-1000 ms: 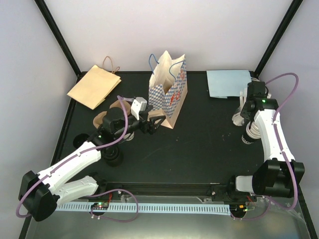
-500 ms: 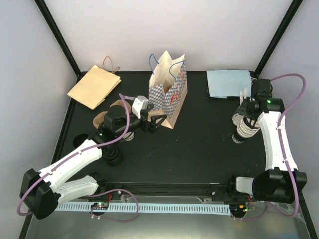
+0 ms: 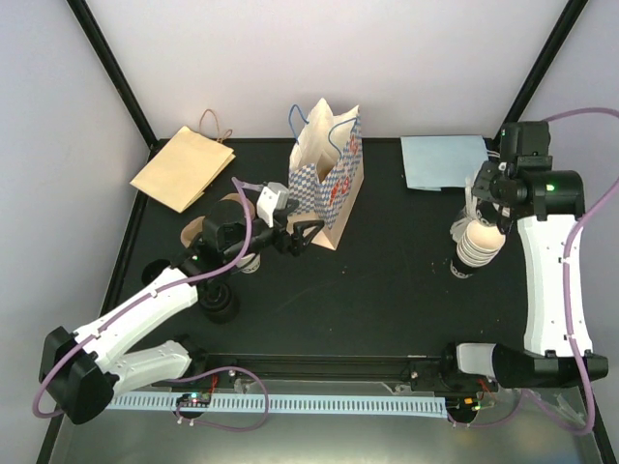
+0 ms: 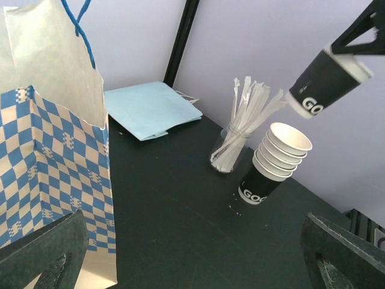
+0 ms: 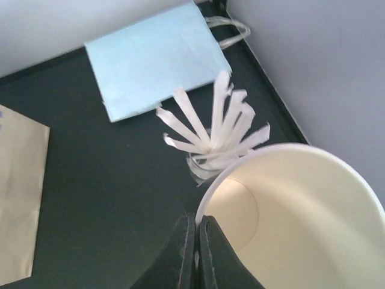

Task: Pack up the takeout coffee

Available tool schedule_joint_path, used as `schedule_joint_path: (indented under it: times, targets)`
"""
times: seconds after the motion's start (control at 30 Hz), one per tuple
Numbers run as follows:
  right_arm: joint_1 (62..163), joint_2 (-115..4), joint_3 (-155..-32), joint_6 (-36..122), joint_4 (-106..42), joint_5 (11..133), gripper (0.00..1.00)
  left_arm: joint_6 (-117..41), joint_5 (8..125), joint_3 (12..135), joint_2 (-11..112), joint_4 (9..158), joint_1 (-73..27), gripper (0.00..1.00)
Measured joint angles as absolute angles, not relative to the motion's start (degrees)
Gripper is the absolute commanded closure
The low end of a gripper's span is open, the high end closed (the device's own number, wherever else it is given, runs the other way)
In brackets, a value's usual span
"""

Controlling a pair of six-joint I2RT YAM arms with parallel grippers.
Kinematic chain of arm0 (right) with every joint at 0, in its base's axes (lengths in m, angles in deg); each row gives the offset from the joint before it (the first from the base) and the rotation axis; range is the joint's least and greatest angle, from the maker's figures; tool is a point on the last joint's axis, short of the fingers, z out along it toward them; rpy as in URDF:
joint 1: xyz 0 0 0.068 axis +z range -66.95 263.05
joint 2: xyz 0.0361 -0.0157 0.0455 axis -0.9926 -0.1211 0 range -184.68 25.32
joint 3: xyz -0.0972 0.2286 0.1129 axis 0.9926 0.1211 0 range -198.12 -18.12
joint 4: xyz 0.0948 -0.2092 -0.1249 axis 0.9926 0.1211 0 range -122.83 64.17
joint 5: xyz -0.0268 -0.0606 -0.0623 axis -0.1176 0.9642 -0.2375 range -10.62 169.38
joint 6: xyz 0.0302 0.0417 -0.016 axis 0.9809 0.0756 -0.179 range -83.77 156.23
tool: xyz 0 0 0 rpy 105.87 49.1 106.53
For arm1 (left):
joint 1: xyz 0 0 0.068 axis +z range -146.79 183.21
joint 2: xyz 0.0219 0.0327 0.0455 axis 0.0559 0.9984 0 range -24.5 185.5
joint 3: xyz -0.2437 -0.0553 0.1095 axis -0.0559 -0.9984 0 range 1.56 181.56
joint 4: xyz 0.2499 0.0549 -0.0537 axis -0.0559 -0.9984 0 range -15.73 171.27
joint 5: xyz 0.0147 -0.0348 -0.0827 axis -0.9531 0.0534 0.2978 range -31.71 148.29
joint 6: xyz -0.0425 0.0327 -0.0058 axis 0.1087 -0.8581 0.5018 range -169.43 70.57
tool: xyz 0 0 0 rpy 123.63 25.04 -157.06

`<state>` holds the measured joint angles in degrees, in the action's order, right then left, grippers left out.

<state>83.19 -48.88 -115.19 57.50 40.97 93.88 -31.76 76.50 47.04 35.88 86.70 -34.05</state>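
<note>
A blue-and-white checkered paper bag (image 3: 329,179) stands open at the back middle; it also shows in the left wrist view (image 4: 48,168). My left gripper (image 3: 302,235) is open and empty next to the bag's base (image 4: 192,259). My right gripper (image 3: 486,205) is shut on the rim of a black paper cup with a cream inside (image 5: 301,223). It holds the cup in the air (image 4: 325,81), above and apart from the stack of black cups (image 4: 274,162) at the right (image 3: 466,261). A glass of white stirrers (image 5: 216,129) stands beside the stack.
A light blue bag (image 3: 443,159) lies flat at the back right. A brown paper bag (image 3: 184,167) lies flat at the back left. Brown cardboard pieces (image 3: 198,230) and black round items (image 3: 220,304) sit by the left arm.
My right gripper has risen with one cup, lifting it off the stack. My left gripper has shifted slightly by the bag's base.
</note>
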Motion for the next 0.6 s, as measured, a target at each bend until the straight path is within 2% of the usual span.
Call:
schedule_joint_path:
  times: [0.1,0.27,0.47,0.6]
  targets:
    - [87.4,-48.9,-121.8,57.4,43.9,95.7,0.99,-31.8,75.9,47.1,35.2,86.2,-34.1,0.01]
    - [102.6,-50.1,-125.8,57.3,45.6,98.8,0.98,-31.1,69.0,47.1,31.6,83.8,-34.0,0.01]
    - [117.9,-50.3,-110.3,57.9,37.4,98.5,0.97,-30.0,60.9,48.3,27.5,74.9,-32.8,0.01]
    - [125.9,-49.8,-96.6,59.1,28.2,98.0,0.96,-27.4,62.5,50.6,27.2,66.7,-25.5,0.01]
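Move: The paper cup already pinched in the right hand is bound for the open table by the bag's near right corner, roughly 25 cm left, 6 cm back and 30 cm below that hand; the bag stands 31 cm left, 8 cm ahead. The cup stack is 5 cm back, straight below, the straws 4 cm ahead. The left paper cup lies about 15 cm left of the left hand, 25 cm below, the carrier 22 cm left, 9 cm ahead. The pinched paper cup is swept left from above the stack and straws towards the bag's near right side, about 22 cm in a quick arc that first rises 5 cm, then sinks well below its starting height; the right hand keeps its rim grip and turns some 40 degrees counter-clockwise. Meanwhile the open, empty left hand swings left, speeding up, towards the left paper cup and carrier, turning counter-clockwise too. ##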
